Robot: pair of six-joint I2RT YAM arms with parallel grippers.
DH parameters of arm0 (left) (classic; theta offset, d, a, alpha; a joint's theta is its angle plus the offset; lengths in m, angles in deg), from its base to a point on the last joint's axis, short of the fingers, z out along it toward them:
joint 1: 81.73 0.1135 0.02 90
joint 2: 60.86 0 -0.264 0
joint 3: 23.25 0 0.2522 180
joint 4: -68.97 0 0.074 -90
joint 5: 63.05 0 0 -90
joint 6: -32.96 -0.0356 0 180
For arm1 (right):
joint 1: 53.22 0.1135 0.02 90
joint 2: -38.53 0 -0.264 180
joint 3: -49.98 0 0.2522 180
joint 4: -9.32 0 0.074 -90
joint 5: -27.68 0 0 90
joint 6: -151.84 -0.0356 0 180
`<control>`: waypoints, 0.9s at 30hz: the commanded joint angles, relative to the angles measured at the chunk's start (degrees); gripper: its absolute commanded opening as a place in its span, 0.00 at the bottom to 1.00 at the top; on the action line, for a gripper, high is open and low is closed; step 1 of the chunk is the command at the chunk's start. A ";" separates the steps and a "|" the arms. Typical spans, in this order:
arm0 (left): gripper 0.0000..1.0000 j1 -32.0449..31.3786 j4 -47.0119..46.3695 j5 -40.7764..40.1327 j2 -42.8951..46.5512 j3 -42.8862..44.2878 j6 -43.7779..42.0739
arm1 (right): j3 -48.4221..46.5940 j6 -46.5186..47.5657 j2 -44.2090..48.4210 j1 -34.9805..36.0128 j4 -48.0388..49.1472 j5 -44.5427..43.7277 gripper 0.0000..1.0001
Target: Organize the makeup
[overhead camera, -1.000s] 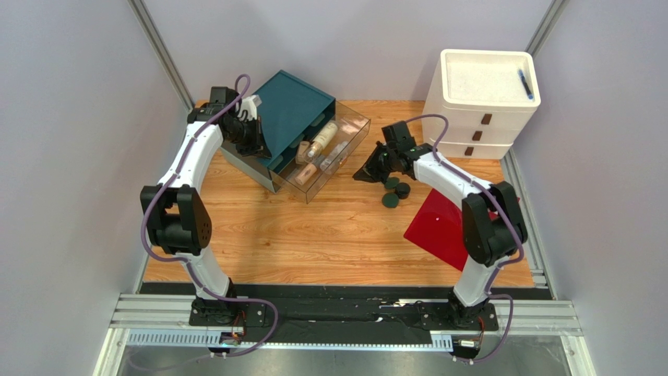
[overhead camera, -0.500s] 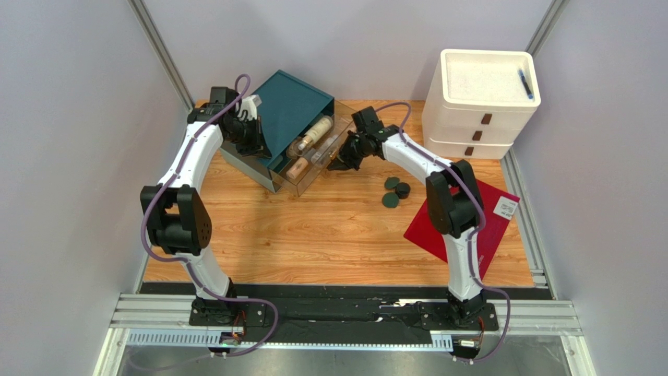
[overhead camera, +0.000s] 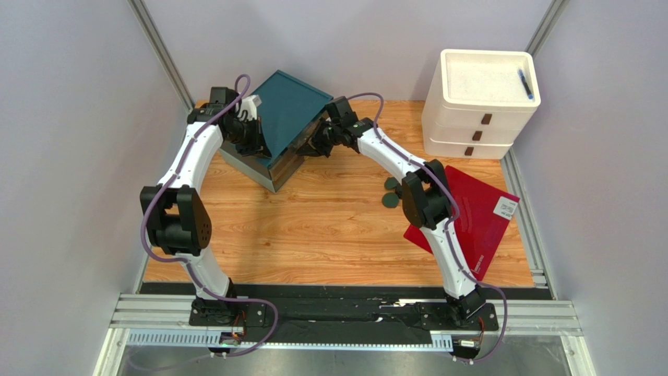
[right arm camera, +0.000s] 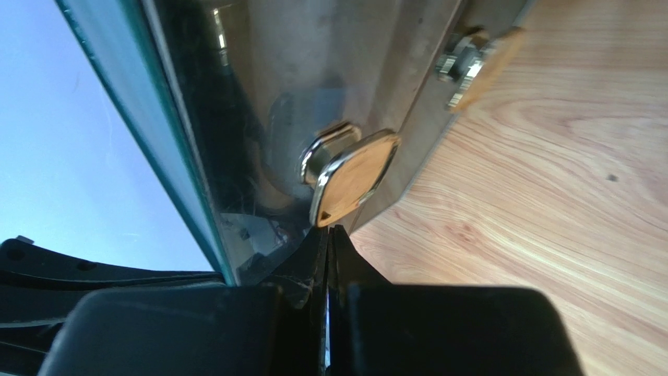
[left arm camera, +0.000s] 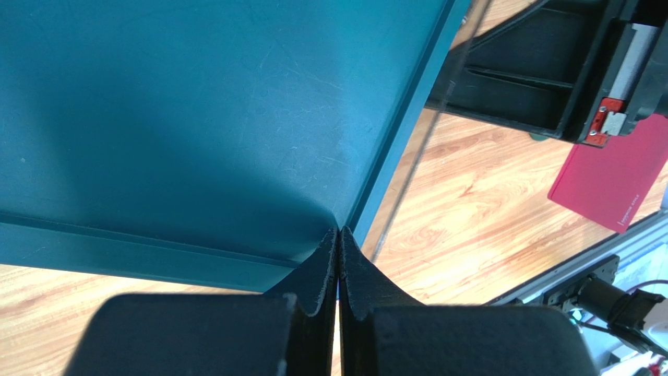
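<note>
The teal drawer box (overhead camera: 288, 110) stands at the back left with its clear drawer pushed in, so the bottles and tubes are hidden inside. My right gripper (overhead camera: 316, 143) is shut, its tips (right arm camera: 329, 229) against the clear drawer front (right arm camera: 259, 117) just under a gold knob (right arm camera: 354, 176). Shut as well, my left gripper (overhead camera: 252, 143) has its tips on the front corner of the box's teal top. Small round dark-green compacts (overhead camera: 390, 200) lie on the wood beside the right arm's elbow, partly covered by it.
A flat red sheet (overhead camera: 474, 215) lies at the right under the right arm, also in the left wrist view (left arm camera: 611, 176). A white three-drawer unit (overhead camera: 478, 117) stands at the back right with a blue pen (overhead camera: 525, 84) on top. A second knob (right arm camera: 473, 64) shows on the drawer front.
My right gripper swept left from the compacts to the box and pushed the clear drawer in; the bottles that showed in it are now hidden. The left arm stayed put.
</note>
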 commanded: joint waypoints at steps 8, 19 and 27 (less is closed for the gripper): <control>0.00 -0.69 13.76 -8.51 -4.99 -6.02 -4.00 | -7.32 -4.53 -4.69 1.31 9.14 5.35 0.00; 0.00 -0.69 13.49 -7.55 -5.60 -5.76 -3.48 | 14.02 -2.33 5.94 0.61 11.52 5.35 0.27; 0.00 -0.69 13.49 -7.28 -6.04 -5.85 -3.74 | 18.17 -5.84 4.89 -0.10 12.48 2.81 0.50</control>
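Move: The right hand's closed fingertips are against the upper drawer's front, which still stands a few centimetres out; the upper handle is about 3 cm ahead and 2 cm to the right, at the same height. The lower handle is roughly 4 cm ahead, level sideways and 7 cm lower. The box's near top corner lies some 8 cm left, 5 cm back and 4 cm higher. From the left hand, the upper handle is about 11 cm right, 5 cm ahead and 4 cm below. Leftward for about 2 cm, the right hand's shut fingertips keep pushing on the upper drawer's front, slowing nearly to a stop. The hand then comes off and swings down some 7 cm, also back and a little right, to the lower drawer's level, tipping further down by roughly 10 degrees as its fingers open about halfway. The left hand stays shut and still at the box's near top corner. ##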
